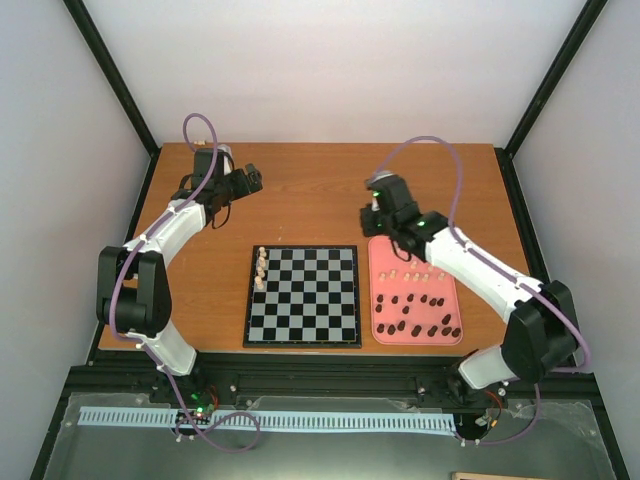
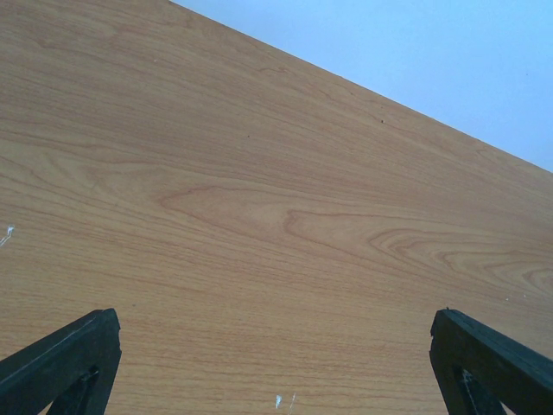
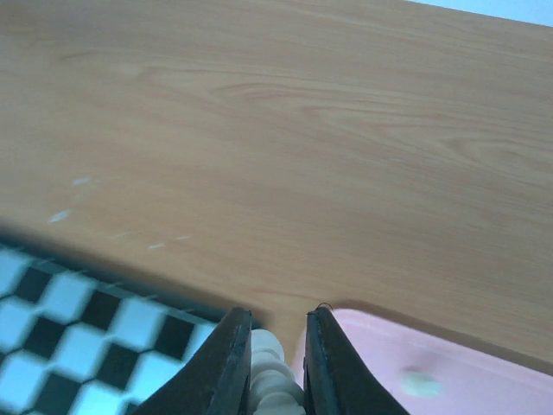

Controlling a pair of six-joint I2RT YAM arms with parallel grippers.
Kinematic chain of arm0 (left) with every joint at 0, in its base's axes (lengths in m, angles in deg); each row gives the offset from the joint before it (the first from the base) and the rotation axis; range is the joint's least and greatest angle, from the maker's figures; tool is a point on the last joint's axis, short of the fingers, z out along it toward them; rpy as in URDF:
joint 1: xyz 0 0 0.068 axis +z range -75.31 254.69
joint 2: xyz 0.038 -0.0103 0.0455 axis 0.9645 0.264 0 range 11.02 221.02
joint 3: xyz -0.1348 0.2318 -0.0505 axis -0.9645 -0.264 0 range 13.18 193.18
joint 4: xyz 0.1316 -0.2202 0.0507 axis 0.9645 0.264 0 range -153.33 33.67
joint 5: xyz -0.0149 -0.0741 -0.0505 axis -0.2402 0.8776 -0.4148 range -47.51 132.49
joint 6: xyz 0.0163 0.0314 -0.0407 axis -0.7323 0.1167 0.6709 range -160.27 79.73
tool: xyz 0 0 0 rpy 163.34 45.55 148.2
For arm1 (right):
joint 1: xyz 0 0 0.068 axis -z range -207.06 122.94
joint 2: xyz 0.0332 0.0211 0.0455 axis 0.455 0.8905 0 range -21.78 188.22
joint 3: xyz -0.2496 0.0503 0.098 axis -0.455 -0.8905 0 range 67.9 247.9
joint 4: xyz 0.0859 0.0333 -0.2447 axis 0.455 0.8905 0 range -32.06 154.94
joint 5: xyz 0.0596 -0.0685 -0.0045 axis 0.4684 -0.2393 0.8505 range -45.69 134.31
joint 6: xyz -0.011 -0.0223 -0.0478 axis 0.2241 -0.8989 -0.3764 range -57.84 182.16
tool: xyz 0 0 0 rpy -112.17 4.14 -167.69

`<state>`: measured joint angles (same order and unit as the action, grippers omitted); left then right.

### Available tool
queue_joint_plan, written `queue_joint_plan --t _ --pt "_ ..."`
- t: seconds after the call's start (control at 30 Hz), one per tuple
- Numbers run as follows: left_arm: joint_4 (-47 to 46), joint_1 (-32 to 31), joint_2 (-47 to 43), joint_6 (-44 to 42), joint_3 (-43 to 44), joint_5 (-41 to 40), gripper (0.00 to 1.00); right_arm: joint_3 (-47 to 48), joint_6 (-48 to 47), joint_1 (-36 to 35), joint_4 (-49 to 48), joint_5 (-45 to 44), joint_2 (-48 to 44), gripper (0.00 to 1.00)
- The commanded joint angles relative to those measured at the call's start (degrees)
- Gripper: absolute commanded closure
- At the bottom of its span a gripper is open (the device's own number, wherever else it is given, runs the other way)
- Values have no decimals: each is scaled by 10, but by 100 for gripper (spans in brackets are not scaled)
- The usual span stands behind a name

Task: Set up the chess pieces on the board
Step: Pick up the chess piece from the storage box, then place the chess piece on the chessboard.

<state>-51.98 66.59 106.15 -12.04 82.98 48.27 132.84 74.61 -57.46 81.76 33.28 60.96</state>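
Observation:
The black and grey chessboard (image 1: pixel 303 297) lies at the table's middle, with several cream pieces (image 1: pixel 261 268) standing along its left edge. The pink tray (image 1: pixel 414 330) to its right holds several dark brown pieces (image 1: pixel 412 315) and a few cream ones (image 1: pixel 416 274). My right gripper (image 1: pixel 374 222) hovers over the tray's far left corner, shut on a cream piece (image 3: pixel 275 380) held between its fingers (image 3: pixel 324 363). The board's corner (image 3: pixel 86 328) and the tray (image 3: pixel 449 380) show below it. My left gripper (image 1: pixel 250 180) is open and empty over bare wood at the far left, its fingertips (image 2: pixel 69 359) wide apart.
The wooden table (image 1: pixel 330 190) ends at black frame posts (image 1: pixel 120 70) and white walls. A white toothed strip (image 1: pixel 270 421) lies below the table's front edge. The left wrist view shows only bare table (image 2: pixel 259 216).

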Motion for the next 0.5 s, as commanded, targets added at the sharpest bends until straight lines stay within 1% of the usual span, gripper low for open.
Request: queue_joint_plan --t 0.0,0.1,0.2,0.37,0.47 --pt "-2 3 0 -2 25 -1 0 47 -7 -112 23 9 24 95" --pt "-1 3 -1 -2 26 -2 0 89 -11 -196 56 -11 70 95" --pt "3 3 -1 -4 26 -9 0 136 -15 -252 86 -25 124 95" --pt "6 2 0 -5 28 -11 0 215 -28 -322 138 -27 206 96" --pt "6 3 3 -5 29 -12 0 258 -34 -350 172 -33 245 95"
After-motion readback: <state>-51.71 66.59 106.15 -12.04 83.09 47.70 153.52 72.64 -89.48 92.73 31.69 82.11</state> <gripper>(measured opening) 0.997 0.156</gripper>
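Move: The white chess piece is already pinched in the right hand. Its likely place, the free square behind the four placed pieces on the board's left edge, lies about 31 cm left, 11 cm back and 17 cm below. The nearest placed piece is one square farther out, 31 cm left and 7 cm back; the board's middle is roughly 17 cm left and 9 cm back, the pink box 16 cm right and 8 cm back. From the left hand that square lies about 26 cm back and 1 cm left, 16 cm below. The white chess piece, still pinched between closed fingers, is swept fast by the right arm some 22 cm left and 12 cm back, away from the pink box and out over the board towards its left-edge row. It stays about level at first, then sinks about 4 cm in all while the hand turns some 30 degrees counter-clockwise. ##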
